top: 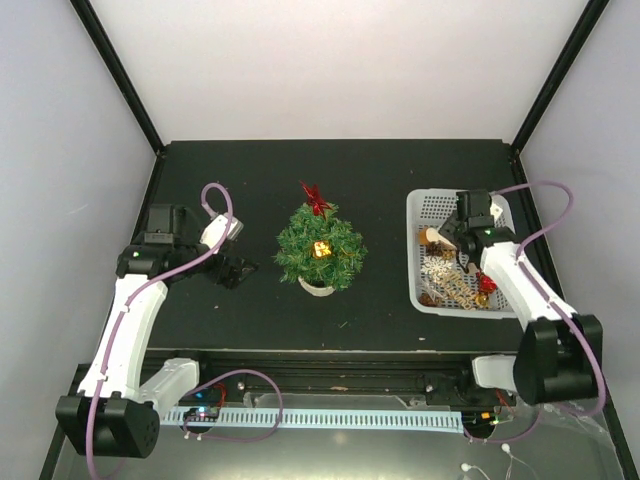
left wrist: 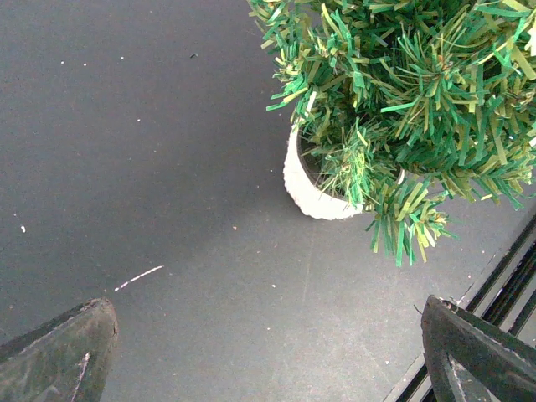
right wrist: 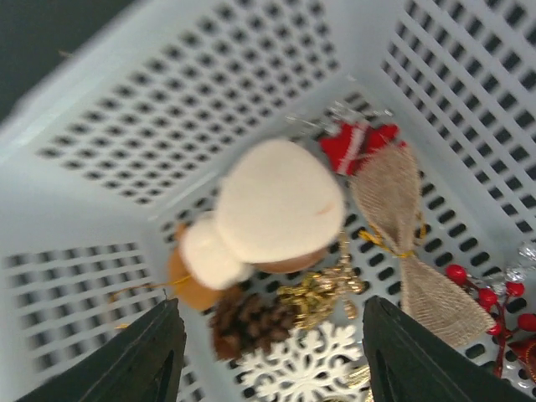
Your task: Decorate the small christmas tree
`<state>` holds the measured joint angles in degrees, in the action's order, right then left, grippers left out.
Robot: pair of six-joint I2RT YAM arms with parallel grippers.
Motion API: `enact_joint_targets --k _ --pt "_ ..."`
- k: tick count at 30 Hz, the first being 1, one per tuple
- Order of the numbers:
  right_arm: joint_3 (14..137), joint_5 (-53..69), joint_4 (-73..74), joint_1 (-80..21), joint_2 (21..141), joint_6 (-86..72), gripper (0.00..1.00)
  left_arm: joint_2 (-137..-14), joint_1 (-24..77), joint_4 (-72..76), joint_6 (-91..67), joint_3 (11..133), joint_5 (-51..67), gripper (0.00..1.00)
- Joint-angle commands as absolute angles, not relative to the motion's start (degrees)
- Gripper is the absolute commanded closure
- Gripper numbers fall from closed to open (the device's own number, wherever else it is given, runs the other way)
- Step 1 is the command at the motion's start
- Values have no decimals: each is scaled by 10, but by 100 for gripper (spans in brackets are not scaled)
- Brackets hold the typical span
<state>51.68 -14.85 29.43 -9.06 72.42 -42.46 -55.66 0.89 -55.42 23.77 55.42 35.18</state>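
Observation:
The small christmas tree (top: 320, 250) stands mid-table in a white pot (top: 317, 287), with a red star (top: 317, 198) at its top and a gold ornament (top: 322, 249) in its needles. My left gripper (top: 235, 270) hovers just left of it, open and empty. In the left wrist view the tree (left wrist: 402, 109) and pot (left wrist: 310, 188) lie ahead of the gripper (left wrist: 268, 360). My right gripper (top: 462, 250) hangs open inside the white basket (top: 420, 215). Its wrist view shows the gripper (right wrist: 272, 368) over a pine cone (right wrist: 247, 322), a white snowflake (right wrist: 306, 364) and a cream ornament (right wrist: 268, 209).
The basket wall (right wrist: 167, 126) also encloses a burlap bow (right wrist: 410, 243), red berries (right wrist: 486, 293), a gold trinket (right wrist: 322, 289) and a red piece (right wrist: 356, 146). A black rail (left wrist: 511, 276) runs along the near table edge beside the tree.

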Motion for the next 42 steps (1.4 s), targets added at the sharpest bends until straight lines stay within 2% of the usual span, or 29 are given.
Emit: enact_joint_targets --k 1,5,13,22,28,32,38,42 --pt "500 -68 266 -22 774 -459 41 -567 12 -549 236 556 354 1" --pt "498 -68 243 11 829 -456 42 -572 12 -552 238 558 353 1" --pt "441 -41 166 92 853 -472 45 -585 13 -552 241 557 361 1" --pt "416 -48 154 96 848 -475 49 -592 12 -553 246 556 364 1" --pt "403 -29 139 96 865 -477 66 -595 12 -556 250 558 365 1" --pt "401 -10 126 96 877 -476 85 -597 12 -557 252 557 365 1" --pt "402 2 109 96 879 -475 99 -599 12 -558 253 559 365 1" --pt "409 -14 121 96 873 -467 98 -600 12 -560 253 561 364 1"
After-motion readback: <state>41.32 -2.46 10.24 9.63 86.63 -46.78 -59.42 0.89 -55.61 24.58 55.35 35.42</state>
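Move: The burlap bow in the basket lies about 8 cm to the right of the right hand, only 1 cm ahead and some 11 cm below. The white ornament is 4 cm ahead and 1 cm right of the hand, the red ornament about 5 cm ahead and 7 cm right, and the white snowflakes 5 cm back and 3 cm left, all at much the bow's depth. From the left hand the bow is roughly 64 cm right, 9 cm ahead and 17 cm lower. Pinches the burlap bow near its tied middle between the right fingertips, which start about half open and end practically shut. To get there the hand sinks about 11 cm into the basket while swinging some 8 cm right, turning roughly 15 degrees clockwise, draws back a little and then creeps forward about 2 cm as the fingers close. ##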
